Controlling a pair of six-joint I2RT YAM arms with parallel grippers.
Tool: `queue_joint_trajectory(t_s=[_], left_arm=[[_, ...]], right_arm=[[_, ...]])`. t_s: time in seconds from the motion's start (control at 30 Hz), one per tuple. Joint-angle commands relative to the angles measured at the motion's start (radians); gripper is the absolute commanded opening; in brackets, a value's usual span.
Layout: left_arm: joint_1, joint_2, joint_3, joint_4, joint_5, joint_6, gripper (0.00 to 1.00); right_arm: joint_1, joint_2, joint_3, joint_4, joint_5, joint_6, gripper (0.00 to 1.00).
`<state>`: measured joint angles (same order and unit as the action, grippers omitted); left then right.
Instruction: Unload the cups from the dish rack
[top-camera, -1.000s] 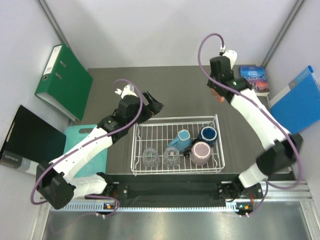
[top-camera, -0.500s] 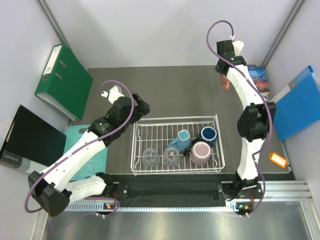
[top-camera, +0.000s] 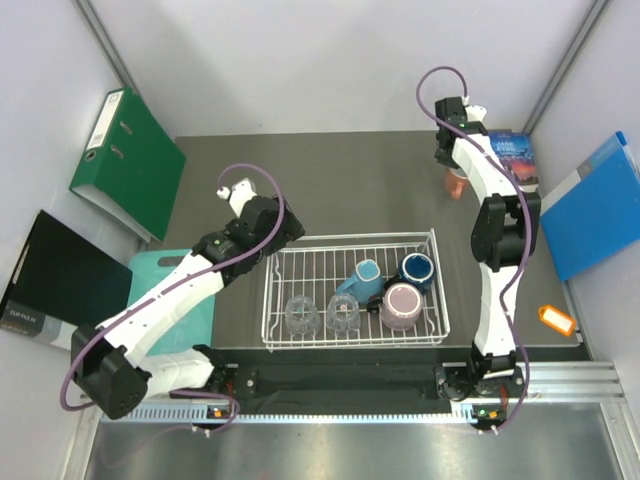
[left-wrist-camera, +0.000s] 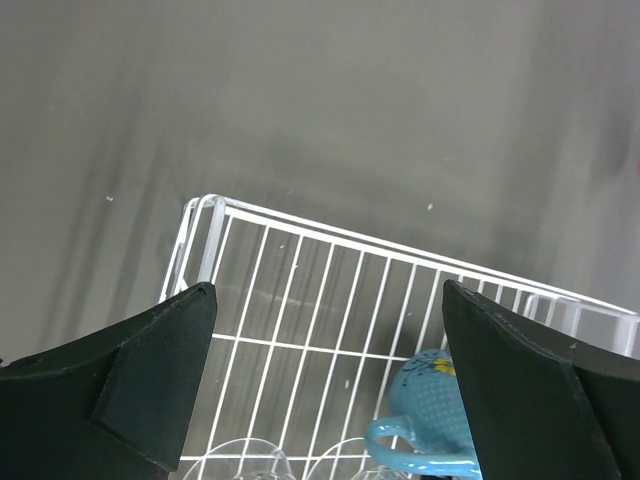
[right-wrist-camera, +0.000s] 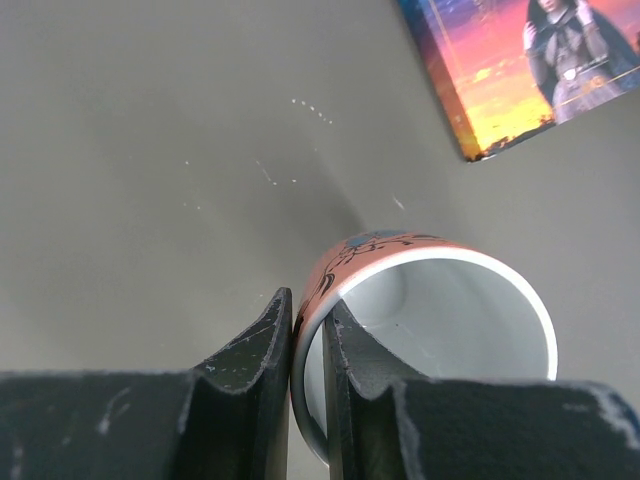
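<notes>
The white wire dish rack (top-camera: 350, 240) sits in the middle of the table. In it are a light blue mug (top-camera: 365, 277), a dark navy mug (top-camera: 416, 268), a mauve-pink mug (top-camera: 402, 305) and two clear tumblers (top-camera: 302, 315) (top-camera: 343, 313). My left gripper (top-camera: 285, 232) is open and empty over the rack's back-left corner; its wrist view shows the rack (left-wrist-camera: 300, 300), the light blue mug (left-wrist-camera: 430, 420) and a tumbler rim (left-wrist-camera: 240, 460). My right gripper (top-camera: 452, 172) is shut on the rim of the orange mug (right-wrist-camera: 430, 330), one finger inside it, low over the table at the back right (top-camera: 458, 185).
A book (top-camera: 510, 160) lies just right of the orange mug, also in the right wrist view (right-wrist-camera: 530, 70). A blue folder (top-camera: 600, 205) and an orange tag (top-camera: 555, 318) are at the right. A green binder (top-camera: 125, 160), a black folder (top-camera: 55, 280) and a teal cutting board (top-camera: 160, 290) are at the left.
My right arm has brought the orange mug down beside the book. My left gripper drew back left, then returned toward the rack's back-left corner.
</notes>
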<state>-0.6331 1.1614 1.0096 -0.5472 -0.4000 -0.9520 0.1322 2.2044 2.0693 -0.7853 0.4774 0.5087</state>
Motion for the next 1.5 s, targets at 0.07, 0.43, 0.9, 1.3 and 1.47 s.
queue_joint_trajectory(t_s=[0.07,0.43,0.9,1.3,1.47], left_arm=[[0.001,0.034,0.038,-0.016,0.000,0.036,0.99],[0.001,0.047,0.034,0.013,0.043,0.048,0.99],[0.001,0.023,0.032,0.038,0.053,0.061,0.99],[-0.235,0.178,0.198,-0.040,-0.101,0.271,0.99],[-0.344,0.254,0.267,-0.039,-0.090,0.347,0.99]], right_arm=[[-0.016,0.041,0.040,0.009,0.006,0.008,0.00],[-0.022,0.008,-0.086,0.075,-0.083,0.013,0.12],[0.056,-0.288,-0.141,0.247,-0.155,-0.007,0.66],[0.259,-0.891,-0.720,0.391,-0.286,-0.030,1.00],[0.322,-1.107,-0.874,0.342,-0.299,-0.045,1.00]])
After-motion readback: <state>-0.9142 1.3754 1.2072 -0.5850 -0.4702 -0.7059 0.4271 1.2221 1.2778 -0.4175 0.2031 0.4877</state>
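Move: The right gripper still pinches the orange cup by its left rim; the bare table spot for it is about 13 cm down, 3 cm right and 2 cm back, with the paperback roughly 16 cm right and 6 cm farther out. From the open left gripper, the light blue cup lies about 14 cm right, 4 cm back and 14 cm below; the navy cup is 26 cm right and 2 cm back, the right-hand glass 9 cm right and 12 cm back. Lower the right gripper about 5 cm to set the orange cup on the table, then spread the fingers off its rim and lift clear, swinging back and left towards the rack while tipping the fingers up some 30 degrees and turning counter-clockwise. Sink the open left gripper slightly and hold there, then sweep it right, about 9 cm in all, towards the light blue cup, turning clockwise. ##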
